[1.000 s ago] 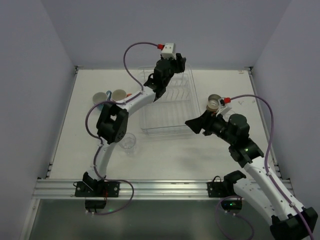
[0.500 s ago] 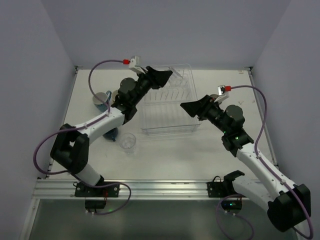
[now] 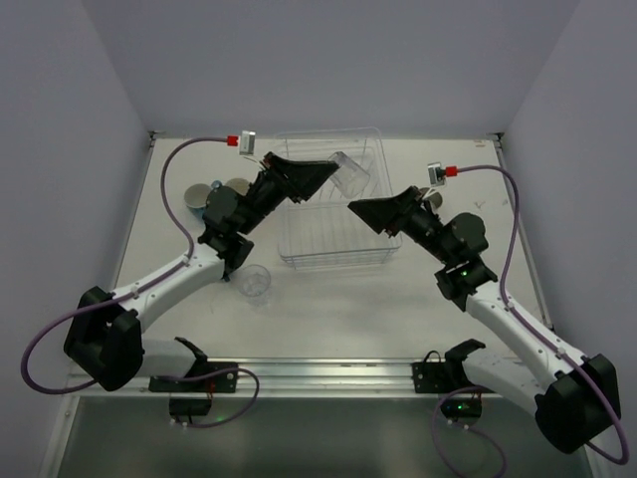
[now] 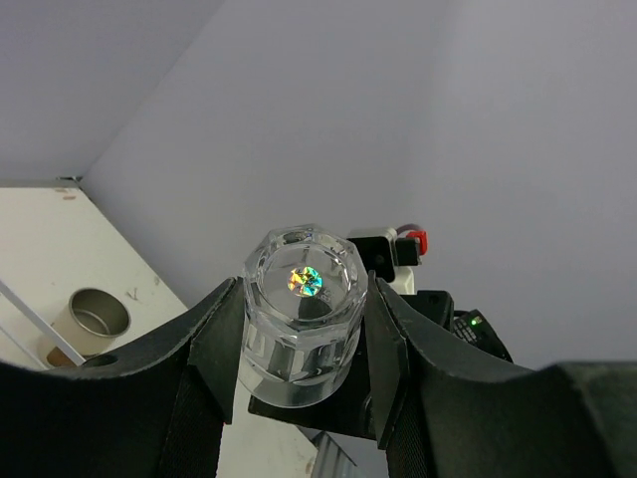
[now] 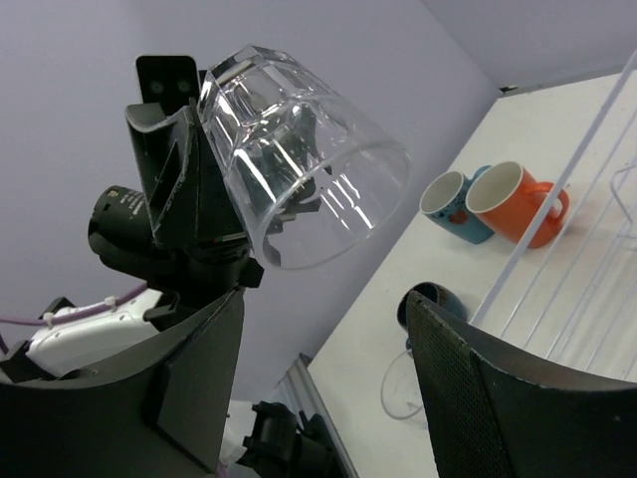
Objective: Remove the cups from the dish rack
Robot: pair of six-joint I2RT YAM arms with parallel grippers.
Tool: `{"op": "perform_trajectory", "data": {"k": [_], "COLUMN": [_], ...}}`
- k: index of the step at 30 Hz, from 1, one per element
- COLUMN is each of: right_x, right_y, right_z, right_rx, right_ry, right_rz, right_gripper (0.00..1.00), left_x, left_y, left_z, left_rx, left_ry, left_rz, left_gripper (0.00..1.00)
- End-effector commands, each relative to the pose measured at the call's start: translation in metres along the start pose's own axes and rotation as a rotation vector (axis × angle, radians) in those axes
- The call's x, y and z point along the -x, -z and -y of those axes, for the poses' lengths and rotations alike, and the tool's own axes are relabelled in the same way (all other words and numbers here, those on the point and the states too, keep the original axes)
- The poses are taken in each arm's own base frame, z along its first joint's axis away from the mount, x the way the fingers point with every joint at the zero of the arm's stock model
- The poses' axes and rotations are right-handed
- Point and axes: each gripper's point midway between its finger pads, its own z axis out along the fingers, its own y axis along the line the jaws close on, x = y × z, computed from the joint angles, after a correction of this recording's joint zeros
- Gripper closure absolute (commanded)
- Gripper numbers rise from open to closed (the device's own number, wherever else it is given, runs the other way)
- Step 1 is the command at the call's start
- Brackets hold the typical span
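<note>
My left gripper [image 3: 333, 171] is shut on a clear tumbler [image 3: 350, 171] and holds it in the air above the far part of the dish rack [image 3: 333, 239]. In the left wrist view the tumbler [image 4: 304, 319] sits base-out between both fingers. My right gripper [image 3: 364, 210] is open and empty above the rack, pointing at the tumbler, which shows tilted in the right wrist view [image 5: 299, 159]. An orange mug [image 5: 513, 199] and a blue mug [image 5: 453, 204] stand left of the rack. Another blue mug [image 5: 428, 299] and a clear tumbler [image 3: 257, 282] are nearer.
A silver metal handleless cup [image 4: 98, 317] stands on the table right of the rack. The rack's wire wall [image 5: 557, 199] crosses the right wrist view. Purple cables loop off both arms. Grey walls close in the table on three sides.
My left gripper has come off the rack's back edge with the tumbler and moved nearer and higher. My right gripper has moved higher and a little farther back over the rack.
</note>
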Motion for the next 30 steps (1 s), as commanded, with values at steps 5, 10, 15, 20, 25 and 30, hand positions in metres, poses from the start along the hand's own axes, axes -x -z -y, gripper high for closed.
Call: {"op": "perform_trajectory", "data": {"k": [5,10,15,20,25,30], "right_x": [0.009,0.014,0.021,0.022,0.018,0.016], "right_y": [-0.001,-0.006,-0.009,-0.011,-0.011,-0.009], "right_z": [-0.05,-0.048,-0.058,-0.058,-0.052,-0.047], "right_rx": [0.158,0.151,0.188,0.208,0.212,0.169], "right_ry": [0.059,0.077,0.114,0.099,0.066,0.064], "right_rz": [0.0,0.019,0.041,0.055,0.054,0.044], "right_gripper": [0.34,0.37,0.44,0.57,0.81,1.0], "left_x": [-0.002,-0.01,-0.016,-0.021,-0.024,-0.024], "left_y": [0.009,0.009,0.014,0.02,0.027,0.033], "left_z": [0.032,0.037,0.037,0.036,0.034,0.031], "left_rx": [-0.093,-0.11,-0.112,-0.112,-0.105,-0.078], "left_ry": [0.024,0.042,0.062,0.079,0.092,0.061], "left_rz": [-0.001,-0.025,-0.046,-0.055,-0.06,-0.054], "left_gripper": [0.98,0.98,0.98,0.98,0.82,0.46]}}
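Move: The clear glass is in the left gripper's fingers, its middle about 2 cm ahead, 4 cm right and 1 cm above that hand; the open right gripper it is brought to lies roughly 3 cm back, 4 cm right and 6 cm below. From the right hand, the clear glass is about 5 cm straight ahead and 7 cm up. The dish rack's middle is about 20 cm ahead of the right hand, 2 cm left and 28 cm below. The clear glass, still gripped by the base end, is carried back about 3.5 cm and down some 2.5 cm by the left hand towards the right fingers. The right hand eases slightly back and left, then rises about 4 cm in all, tipping its fingers up a little, and closes from wide open until it pinches the wall at the glass's open rim; the left fingers keep their opening. ##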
